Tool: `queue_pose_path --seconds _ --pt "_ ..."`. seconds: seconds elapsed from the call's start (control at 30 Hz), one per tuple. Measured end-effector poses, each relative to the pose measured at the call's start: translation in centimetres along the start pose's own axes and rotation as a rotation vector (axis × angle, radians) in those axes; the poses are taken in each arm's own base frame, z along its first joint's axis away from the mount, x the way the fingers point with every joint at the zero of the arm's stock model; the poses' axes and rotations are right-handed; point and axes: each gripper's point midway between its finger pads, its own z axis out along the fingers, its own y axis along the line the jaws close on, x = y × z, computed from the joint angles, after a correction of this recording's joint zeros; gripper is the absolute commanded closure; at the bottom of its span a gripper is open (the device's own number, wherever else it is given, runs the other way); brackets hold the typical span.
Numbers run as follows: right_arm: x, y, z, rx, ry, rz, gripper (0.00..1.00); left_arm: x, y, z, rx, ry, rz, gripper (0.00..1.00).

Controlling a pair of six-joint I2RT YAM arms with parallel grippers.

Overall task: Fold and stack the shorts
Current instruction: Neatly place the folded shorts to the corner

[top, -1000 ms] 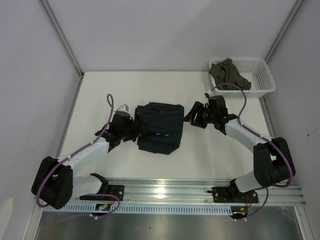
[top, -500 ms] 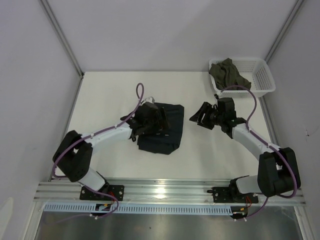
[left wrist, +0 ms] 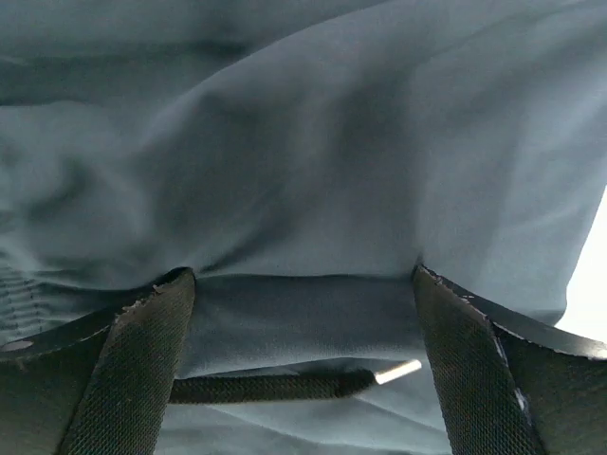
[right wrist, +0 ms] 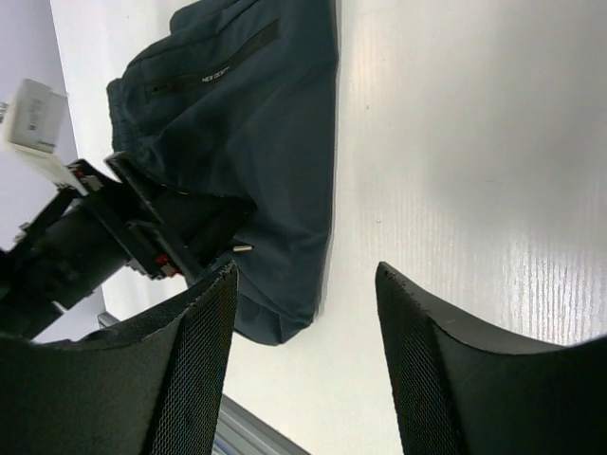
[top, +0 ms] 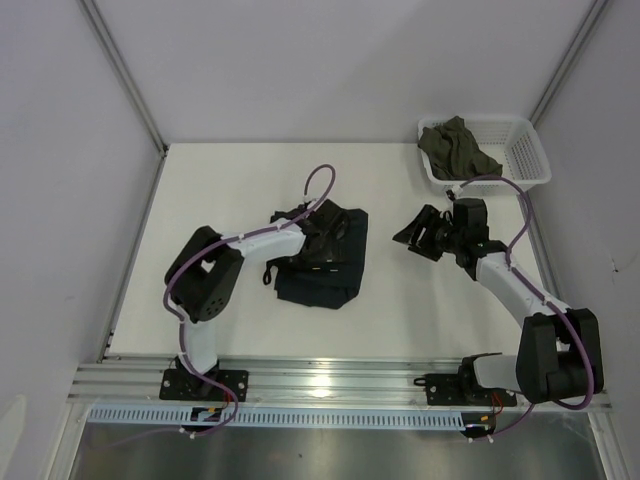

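The dark teal-navy shorts (top: 322, 262) lie folded in a compact bundle at the middle of the table. My left gripper (top: 330, 232) rests on their upper part with its jaws open. In the left wrist view the fabric (left wrist: 313, 161) fills the frame, and the left gripper (left wrist: 302, 277) presses into it between both fingers (left wrist: 142, 360). A black drawstring cord (left wrist: 275, 386) with a white tip lies between them. My right gripper (top: 420, 232) hovers open to the right of the shorts (right wrist: 256, 123), over bare table, holding nothing; its own view shows the left gripper on the shorts.
A white basket (top: 520, 150) at the back right corner holds a crumpled olive-green garment (top: 458, 148). White walls enclose the table on three sides. The metal rail (top: 330, 385) carrying the arm bases runs along the near edge.
The left arm swung right from beside the shorts onto their top, its elbow folding in. The right gripper drew back to the right, away from the shorts.
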Motion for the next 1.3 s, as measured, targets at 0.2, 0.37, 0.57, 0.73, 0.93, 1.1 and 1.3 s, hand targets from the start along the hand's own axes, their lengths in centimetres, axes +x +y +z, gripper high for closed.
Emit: queue_pose_path --seconds 0.2,0.37,0.57,0.73,0.93,1.1,1.3 --pt "0.3 -0.9 -0.2 -0.003 0.015 0.025 0.38 0.7 0.2 1.4 -0.068 0.044 0.062 0.01" --pt "0.4 -0.9 -0.6 -0.019 0.021 0.031 0.38 -0.5 0.5 1.9 -0.076 0.057 0.068 0.02" --pt "0.0 -0.3 -1.6 -0.050 0.001 0.021 0.38 -3.7 5.4 3.4 -0.110 0.067 -0.022 0.02" --pt "0.2 0.0 -1.7 -0.069 0.012 0.021 0.38 -6.3 11.0 4.3 -0.159 0.072 -0.112 0.02" --pt "0.5 0.5 -1.8 -0.096 0.033 0.022 0.38 -8.7 15.8 4.6 -0.208 0.109 -0.152 0.02" --pt "0.5 1.0 -1.8 -0.115 0.044 0.024 0.38 -10.6 18.3 5.6 -0.196 0.133 -0.198 0.02" --pt "0.1 1.9 -1.7 -0.131 0.056 0.016 0.38 -14.3 22.1 6.9 -0.197 0.142 -0.240 0.01"
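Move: The folded shorts lie right under the open left gripper, their middle roughly 2 cm nearer the base, 2 cm to its left and 2 cm below. The table's far left corner is about 43 cm to the gripper's left, some 32 cm ahead and 3 cm below. From the idle right gripper, the shorts lie about 25 cm to the left, 4 cm back and 12 cm down. Keep the left gripper wide open and sink it about 1.5 cm so its fingertips press down on the folded shorts. Then, staying low, drag them left and forward across the table towards the far left corner, some 22 cm left and 15 cm forward, letting the wrist turn roughly 15 degrees counter-clockwise on the way. ##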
